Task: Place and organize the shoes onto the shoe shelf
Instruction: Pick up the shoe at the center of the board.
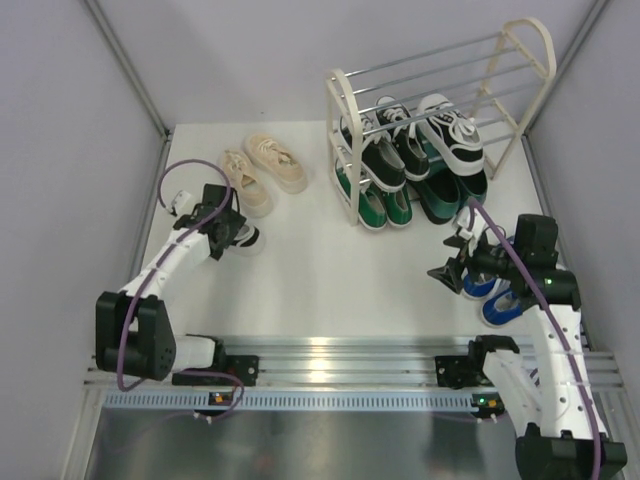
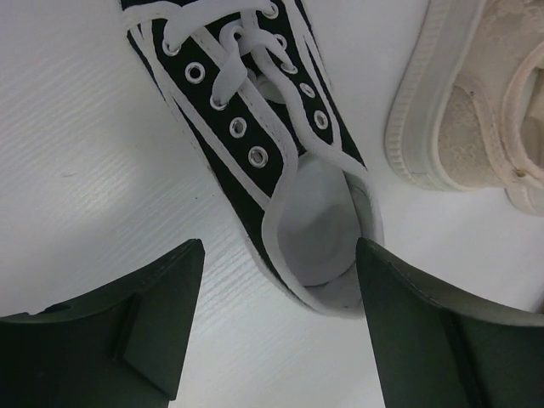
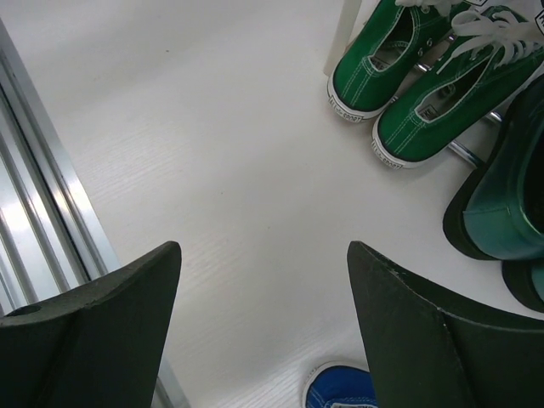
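Observation:
A black-and-white striped sneaker [image 2: 255,127] lies on the white table at the left, and my left gripper [image 2: 279,248] hangs open over its heel [image 1: 250,238]. The heel opening sits between the fingers, close to the right one. The pair of cream sneakers [image 1: 265,170] lies just beyond it. My right gripper [image 3: 263,246] is open above bare table, with a blue sneaker's toe [image 3: 344,391] just below it. The blue pair [image 1: 495,292] sits under that arm. The shoe shelf [image 1: 340,130] holds black and striped sneakers [image 1: 410,135], green sneakers [image 3: 382,59] and dark green loafers [image 3: 510,187].
A metal rail [image 1: 340,360] runs along the near edge with both arm bases on it. Grey walls close in the table on the left, the back and the right. The shelf's top rods [image 1: 430,55] carry nothing.

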You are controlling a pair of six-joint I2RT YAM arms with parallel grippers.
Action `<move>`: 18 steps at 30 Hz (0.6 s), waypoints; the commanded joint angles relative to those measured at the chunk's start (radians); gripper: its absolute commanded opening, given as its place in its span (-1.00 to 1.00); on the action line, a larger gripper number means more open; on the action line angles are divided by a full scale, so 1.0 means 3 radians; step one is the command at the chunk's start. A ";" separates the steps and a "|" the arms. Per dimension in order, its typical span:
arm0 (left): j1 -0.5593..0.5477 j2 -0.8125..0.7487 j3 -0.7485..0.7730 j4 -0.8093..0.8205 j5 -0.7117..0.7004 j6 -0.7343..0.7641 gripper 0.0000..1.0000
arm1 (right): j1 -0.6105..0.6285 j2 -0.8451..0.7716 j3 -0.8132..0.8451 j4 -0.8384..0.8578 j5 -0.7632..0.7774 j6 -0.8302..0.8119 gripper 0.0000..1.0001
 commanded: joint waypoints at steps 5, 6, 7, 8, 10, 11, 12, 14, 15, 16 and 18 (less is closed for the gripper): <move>0.0117 0.0441 -0.0042 0.0650 0.0065 0.0180 0.45 | -0.0078 -0.0013 0.0055 0.0021 -0.0150 -0.0095 0.58; 0.0122 0.0497 -0.0058 0.0707 0.0065 0.0206 0.35 | -0.0083 -0.0018 0.0050 0.0026 -0.0150 -0.0100 0.58; 0.0137 0.0523 -0.0078 0.0738 0.0065 0.0221 0.27 | -0.0088 -0.0018 0.0050 0.0016 -0.0155 -0.0100 0.58; 0.0147 0.0538 -0.0119 0.0829 0.0060 0.0247 0.23 | -0.0088 -0.0008 0.0045 0.0021 -0.0155 -0.0100 0.58; 0.0178 0.0579 -0.0170 0.0922 0.0100 0.0308 -0.25 | -0.0099 -0.0008 0.0050 0.0006 -0.0165 -0.0115 0.58; 0.0198 0.0574 -0.0201 0.0943 0.0101 0.0364 -0.47 | -0.0104 -0.0013 0.0050 0.0000 -0.0175 -0.0115 0.58; 0.0198 0.0544 -0.0222 0.0963 0.0101 0.0400 -0.67 | -0.0109 -0.0018 0.0050 -0.0015 -0.0185 -0.0130 0.58; 0.0198 0.0467 -0.0262 0.0968 0.0126 0.0538 -0.86 | -0.0119 -0.0013 0.0055 -0.0045 -0.0206 -0.0151 0.58; 0.0198 0.0330 -0.0323 0.0973 0.0156 0.0609 -0.90 | -0.0124 -0.0013 0.0065 -0.0071 -0.0236 -0.0192 0.58; 0.0198 0.0232 -0.0349 0.0968 0.0283 0.0696 -1.00 | -0.0129 -0.0013 0.0076 -0.0096 -0.0247 -0.0212 0.58; 0.0193 -0.0200 -0.0487 0.0948 0.0452 0.0942 -1.00 | -0.0129 0.0003 0.0142 -0.0239 -0.0287 -0.0334 0.58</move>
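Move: The black-and-white shoe lies just under my left hand, its middle about 3 cm ahead, 3 cm to the left and 6 cm below, with its toe pointing left and its open collar towards my right. The nearer beige shoe is some 17 cm ahead and 3 cm to the right, and the farther beige one about 23 cm ahead and 12 cm right. From my right hand the black-and-white shoe lies some 60 cm left, 15 cm ahead and 16 cm lower. I sink my open left hand about 5 cm onto the black-and-white shoe, easing 2 cm forward as I go, so that one finger enters the opening and the other stays outside. Near the bottom I shut the fingers and pinch the collar's near side wall beside the laces, drawing back a centimetre or so as they close. ##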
